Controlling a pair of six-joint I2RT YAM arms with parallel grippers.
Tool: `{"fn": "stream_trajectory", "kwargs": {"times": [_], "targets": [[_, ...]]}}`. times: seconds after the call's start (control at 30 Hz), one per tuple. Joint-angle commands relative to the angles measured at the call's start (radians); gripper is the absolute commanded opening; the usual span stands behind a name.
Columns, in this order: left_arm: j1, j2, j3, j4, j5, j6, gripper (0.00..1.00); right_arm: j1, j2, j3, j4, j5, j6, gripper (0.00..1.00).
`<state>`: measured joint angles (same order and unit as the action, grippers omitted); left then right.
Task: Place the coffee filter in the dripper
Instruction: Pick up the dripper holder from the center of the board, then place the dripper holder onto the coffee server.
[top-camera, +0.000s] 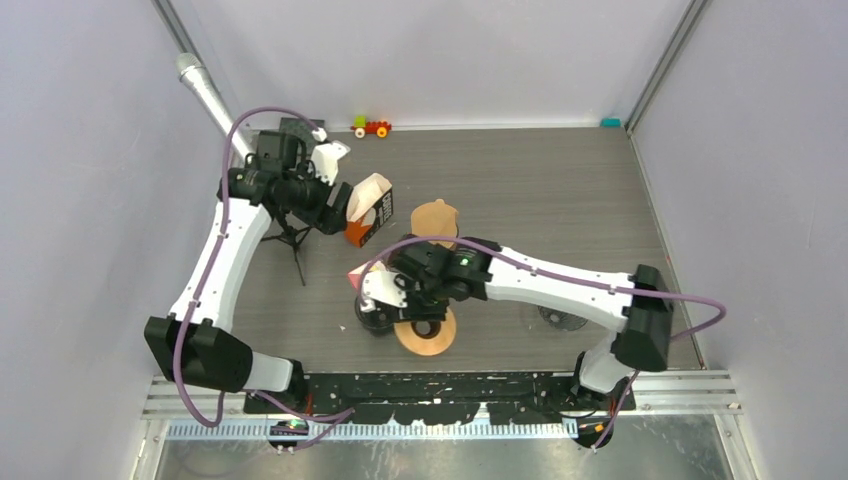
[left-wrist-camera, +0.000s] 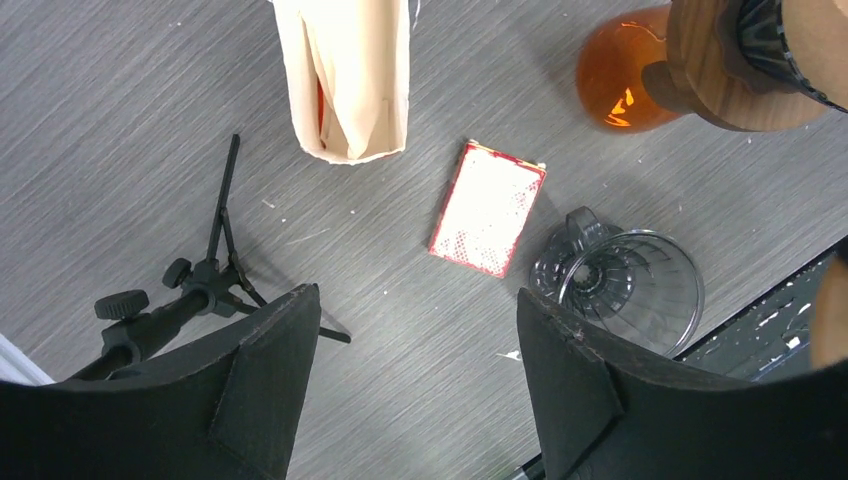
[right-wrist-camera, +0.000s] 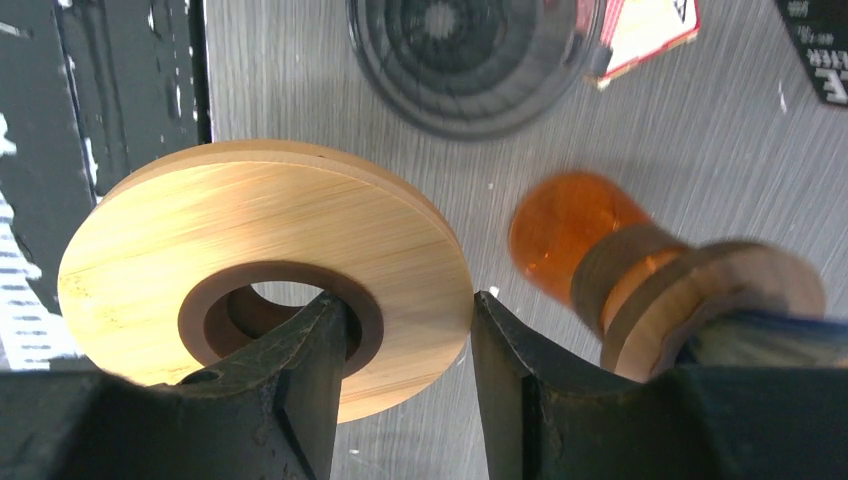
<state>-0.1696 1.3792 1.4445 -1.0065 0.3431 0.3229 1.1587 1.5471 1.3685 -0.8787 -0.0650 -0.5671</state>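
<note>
The clear glass dripper (left-wrist-camera: 630, 285) stands on the table, also seen at the top of the right wrist view as the dripper (right-wrist-camera: 470, 55). Cream coffee filters (left-wrist-camera: 345, 75) stick out of an open box (top-camera: 370, 210) at the back left. My left gripper (left-wrist-camera: 418, 295) hangs open to the left of the box, holding nothing. My right gripper (right-wrist-camera: 408, 297) is shut on a wooden ring (right-wrist-camera: 270, 260): one finger goes through its hole, the other presses the outer rim. The ring (top-camera: 425, 335) is held in the air beside the dripper (top-camera: 372, 318).
An orange carafe (left-wrist-camera: 615, 85) with a wooden collar (left-wrist-camera: 720, 60) stands right of the box. A red-edged white card (left-wrist-camera: 487, 207) lies flat between box and dripper. A small black tripod (left-wrist-camera: 190, 290) stands at the left. Toys (top-camera: 371, 127) sit by the back wall.
</note>
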Motion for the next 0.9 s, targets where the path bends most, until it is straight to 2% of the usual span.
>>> {"fn": "stream_trajectory", "kwargs": {"times": [0.0,0.17,0.3,0.4,0.67,0.87], "targets": [[0.013,-0.038,0.06,-0.041,0.031,-0.028,0.75,0.022,0.117,0.174,-0.055,0.027,0.023,0.07],[0.058,-0.057,0.113,-0.06,0.026,-0.064,0.79,0.034,0.255,0.33,-0.075,0.062,0.049,0.07],[0.114,-0.087,0.131,-0.031,-0.006,-0.087,0.94,0.034,0.326,0.395,-0.068,0.132,0.043,0.07],[0.149,-0.101,0.151,-0.023,-0.005,-0.092,0.98,0.034,0.371,0.443,-0.082,0.137,0.044,0.07],[0.163,-0.118,0.158,-0.02,0.001,-0.067,1.0,0.033,0.517,0.643,-0.18,0.123,0.054,0.08],[0.163,-0.132,0.149,-0.014,0.022,-0.055,1.0,0.03,0.578,0.696,-0.207,0.144,0.049,0.08]]}}
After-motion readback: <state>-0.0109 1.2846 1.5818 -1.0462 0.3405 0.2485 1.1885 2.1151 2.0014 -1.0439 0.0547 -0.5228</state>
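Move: The glass jug, where the held dripper holder is being taken, stands about 12 cm to the right hand's left and 4 cm ahead, its middle some 9 cm below that hand. The card box lies 14 cm ahead and 15 cm left of the right hand, 13 cm down; the amber carafe with the filter stands 15 cm ahead, 2 cm right, 4 cm lower. From the left hand the jug is about 12 cm back, 7 cm right and 17 cm below. The wooden dripper holder, still pinched in the right fingers, is carried about 10 cm to the left, in behind the amber carafe and over the glass jug, going forward about half as far and sinking slightly, nearly level. The empty left hand backs away from the jug, up and to the left, turning a little counter-clockwise and spreading its fingers fully. ##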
